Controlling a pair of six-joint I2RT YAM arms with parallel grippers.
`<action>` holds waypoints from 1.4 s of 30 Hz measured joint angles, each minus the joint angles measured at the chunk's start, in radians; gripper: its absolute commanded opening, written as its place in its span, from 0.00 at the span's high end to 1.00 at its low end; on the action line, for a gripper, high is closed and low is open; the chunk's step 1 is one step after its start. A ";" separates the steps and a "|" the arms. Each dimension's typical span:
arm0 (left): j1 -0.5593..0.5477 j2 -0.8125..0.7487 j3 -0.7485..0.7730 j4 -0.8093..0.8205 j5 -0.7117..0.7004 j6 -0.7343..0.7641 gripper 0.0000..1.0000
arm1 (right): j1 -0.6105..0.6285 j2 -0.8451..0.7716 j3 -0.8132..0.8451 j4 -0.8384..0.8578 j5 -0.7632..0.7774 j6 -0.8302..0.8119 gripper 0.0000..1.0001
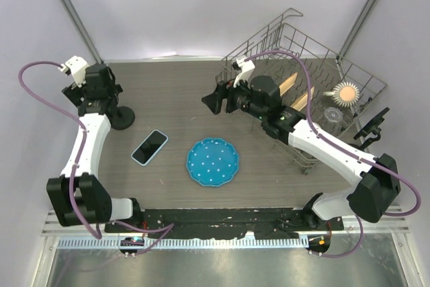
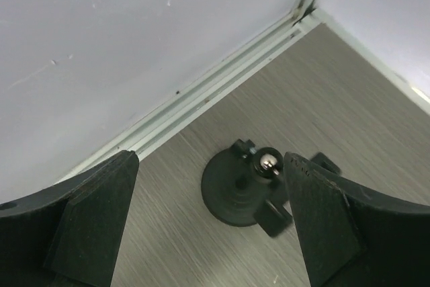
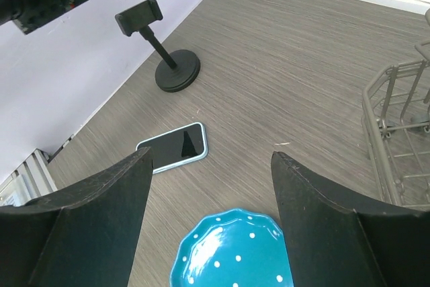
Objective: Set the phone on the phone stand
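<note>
The phone (image 1: 149, 147) lies flat and screen-up on the wooden table; its pale blue case also shows in the right wrist view (image 3: 173, 147). Behind and left of it stands the black phone stand (image 1: 121, 119), a round base with a stem and a clamp (image 3: 139, 17) on top. My left gripper (image 1: 97, 102) hovers over the stand, jaws wide open and empty, with the base (image 2: 234, 193) and ball joint (image 2: 267, 162) visible below between the fingers. My right gripper (image 1: 211, 99) hangs open and empty above mid-table, right of the phone and behind the plate.
A blue dotted plate (image 1: 213, 161) sits just right of the phone. A wire dish rack (image 1: 316, 92) holding utensils and a glass fills the back right. Walls close in at the left and back, near the stand.
</note>
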State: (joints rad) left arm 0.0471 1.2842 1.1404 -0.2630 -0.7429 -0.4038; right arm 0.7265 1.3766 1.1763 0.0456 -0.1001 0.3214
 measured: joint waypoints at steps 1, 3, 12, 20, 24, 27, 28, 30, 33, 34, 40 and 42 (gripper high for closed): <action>0.027 0.029 0.011 -0.005 0.024 -0.015 0.12 | 0.000 -0.002 -0.004 0.007 -0.002 0.000 0.24; 0.066 0.074 0.014 -0.008 0.071 -0.024 0.17 | 0.000 -0.008 -0.014 0.011 -0.005 0.000 0.24; 0.073 0.090 -0.034 0.029 0.179 0.002 0.09 | 0.000 -0.023 -0.032 0.023 -0.014 -0.001 0.24; 0.071 0.092 -0.053 0.072 0.222 0.005 0.20 | 0.000 -0.024 -0.032 0.031 -0.027 0.000 0.24; 0.063 0.075 -0.086 0.106 0.228 -0.008 0.09 | 0.000 -0.024 -0.032 0.032 -0.031 0.000 0.24; 0.045 0.049 -0.111 0.115 0.228 -0.007 0.06 | 0.000 -0.024 -0.032 0.035 -0.034 0.000 0.24; 0.034 0.040 -0.118 0.115 0.231 -0.007 0.05 | 0.000 -0.024 -0.032 0.037 -0.034 0.000 0.24; 0.005 0.028 -0.133 0.116 0.230 -0.004 0.06 | 0.000 -0.024 -0.032 0.037 -0.036 0.000 0.24; -0.023 0.007 -0.164 0.122 0.231 -0.001 0.13 | 0.000 -0.024 -0.032 0.037 -0.041 0.000 0.24; -0.027 0.000 -0.173 0.124 0.231 0.001 0.15 | 0.000 -0.024 -0.032 0.037 -0.042 0.000 0.24; -0.026 -0.003 -0.183 0.128 0.208 0.015 0.25 | 0.000 -0.024 -0.032 0.037 -0.045 0.000 0.24; -0.026 0.007 -0.183 0.129 0.202 0.020 0.27 | 0.000 -0.024 -0.032 0.037 -0.045 0.001 0.24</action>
State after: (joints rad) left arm 0.0208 1.2911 0.9577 -0.1337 -0.5411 -0.3836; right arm 0.7265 1.3529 1.1442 0.0822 -0.1452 0.3225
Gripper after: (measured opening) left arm 0.762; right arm 0.759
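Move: The left hand's phone stand is about 7 cm straight ahead of it, its middle some 18 cm lower, with the wall close beyond. The phone with the light rim lies flat about 7 cm back and 13 cm to that hand's right; the blue plate, 14 cm back and 38 cm right; both are roughly 27 cm down. From the idle right hand, the same stand is about 14 cm ahead and 40 cm to the left, 21 cm lower. Down first, quickly and then easing off, the left hand sinks about 6 cm towards the phone stand; then it slides some 4 cm to the right, away from the wall, turning about 10 degrees clockwise so that the stand sits between the fingertips' lines. The fingers waver and end somewhat less wide, holding nothing and not yet touching the stand. ##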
